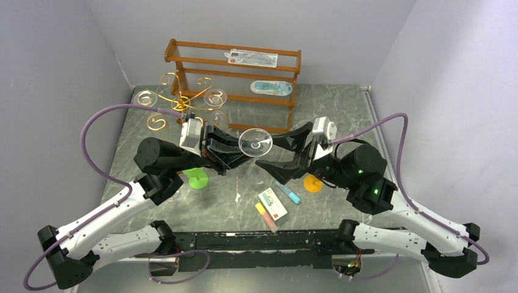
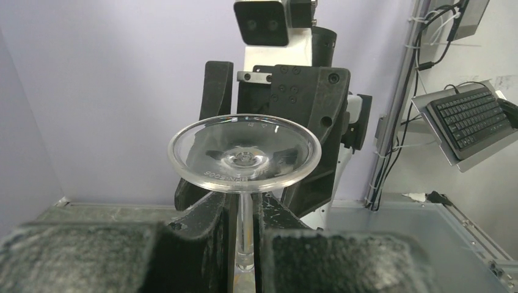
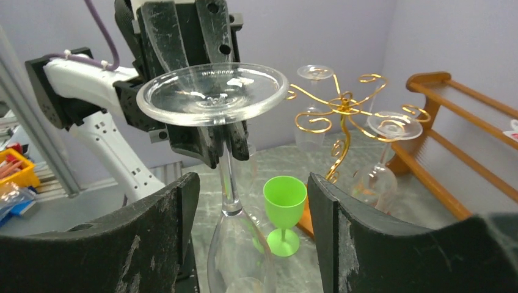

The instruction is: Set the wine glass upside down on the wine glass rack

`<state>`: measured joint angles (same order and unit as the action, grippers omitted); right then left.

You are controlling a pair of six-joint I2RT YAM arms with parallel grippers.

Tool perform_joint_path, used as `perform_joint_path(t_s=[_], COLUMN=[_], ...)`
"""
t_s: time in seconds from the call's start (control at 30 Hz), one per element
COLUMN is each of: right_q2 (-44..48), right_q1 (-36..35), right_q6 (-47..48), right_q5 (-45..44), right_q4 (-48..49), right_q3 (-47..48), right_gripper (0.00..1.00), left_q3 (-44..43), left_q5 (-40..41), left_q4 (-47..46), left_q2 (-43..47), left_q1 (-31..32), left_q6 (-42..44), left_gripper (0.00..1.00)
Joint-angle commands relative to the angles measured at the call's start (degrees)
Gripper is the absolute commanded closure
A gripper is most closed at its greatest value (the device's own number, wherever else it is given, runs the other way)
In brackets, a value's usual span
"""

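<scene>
The clear wine glass (image 1: pixel 255 141) hangs upside down in mid-air over the table's middle, foot up and bowl down. My left gripper (image 1: pixel 246 150) is shut on its stem just under the foot; in the left wrist view the gripper (image 2: pixel 245 213) clamps the stem below the foot (image 2: pixel 244 152). My right gripper (image 1: pixel 264 154) faces it from the right, open. In the right wrist view the right gripper (image 3: pixel 247 201) straddles the glass (image 3: pixel 227 177) without touching it. The gold wire wine glass rack (image 1: pixel 183 101) stands at the back left and also shows in the right wrist view (image 3: pixel 342 110).
Two clear glasses (image 1: pixel 145 97) (image 1: pixel 215 97) hang on the rack. A two-tier wooden shelf (image 1: pixel 232 79) stands behind it. A green cup (image 1: pixel 196 177) and an orange cup (image 1: pixel 313 183) stand under the arms. Small packets (image 1: pixel 272 204) lie near the front.
</scene>
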<state>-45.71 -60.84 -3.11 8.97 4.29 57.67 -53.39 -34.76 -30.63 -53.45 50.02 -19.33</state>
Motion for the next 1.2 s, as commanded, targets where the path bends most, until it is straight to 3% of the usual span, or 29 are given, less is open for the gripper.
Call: perform_joint_path(t_s=[0.0, 0.23, 0.5, 0.77, 0.97, 1.03, 1.17], right_q2=[-0.07, -1.78, -2.67, -2.83, -2.62, -1.94, -0.74], right_q1=[-0.29, -0.25, -0.25, -0.25, -0.25, -0.25, -0.25], right_q6=[-1.02, -3.67, -5.97, -4.49, -4.53, -4.89, -5.96], right_q5=[3.59, 5.85, 5.45, 7.42, 5.96, 4.38, 0.77], right_q4=[0.89, 4.68, 8.75, 10.57, 13.37, 14.66, 17.28], right_q3=[-1.16, -3.70, -6.39, -7.79, -9.10, -9.85, -11.39], right_gripper=[0.32, 0.52, 0.65, 0.99, 1.00, 1.00, 1.00], left_q3=[0.71, 1.73, 1.97, 2.95, 3.39, 3.65, 5.64], left_q5=[-2.91, -2.18, -1.41, -0.23, 0.86, 1.85, 4.09], left_q4=[-3.95, -7.21, -7.50, -8.31, -5.74, -4.60, -3.85], left_q2=[0.98, 1.07, 1.69, 2.47, 2.84, 3.35, 5.19], left_q1=[-0.18, -0.14, -0.15, -0.14, -0.17, -0.16, -0.16], left_q6=[-1.28, -3.74, -4.17, -4.85, -3.07, -2.56, -0.61], left_gripper=[0.95, 0.95, 0.95, 0.95, 0.95, 0.86, 0.44])
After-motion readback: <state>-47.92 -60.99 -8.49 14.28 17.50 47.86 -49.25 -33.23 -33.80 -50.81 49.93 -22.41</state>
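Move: The stem of the wine glass, held base-up in the left fingers, lies about 3 cm to the right hand's left, 1 cm back and 3 cm below it. From that hand the gold glass rack is some 21 cm ahead, 25 cm left and 17 cm lower; the green goblet some 8 cm ahead, 24 cm left, near the table, and the white box about 46 cm below, 2 cm right. For the left hand, the stem is already between its fingers, its middle about 2 cm below them. The right hand sinks about 4 cm and slides some 3 cm to its left, easing back a centimetre and turning roughly 8 degrees counter-clockwise, so that its open fingers come around the upside-down glass's stem under the left gripper and pinch it just above the bowl. The left hand holds the glass almost still until the right fingers have closed, then, right at the end, opens its own to release the stem. ##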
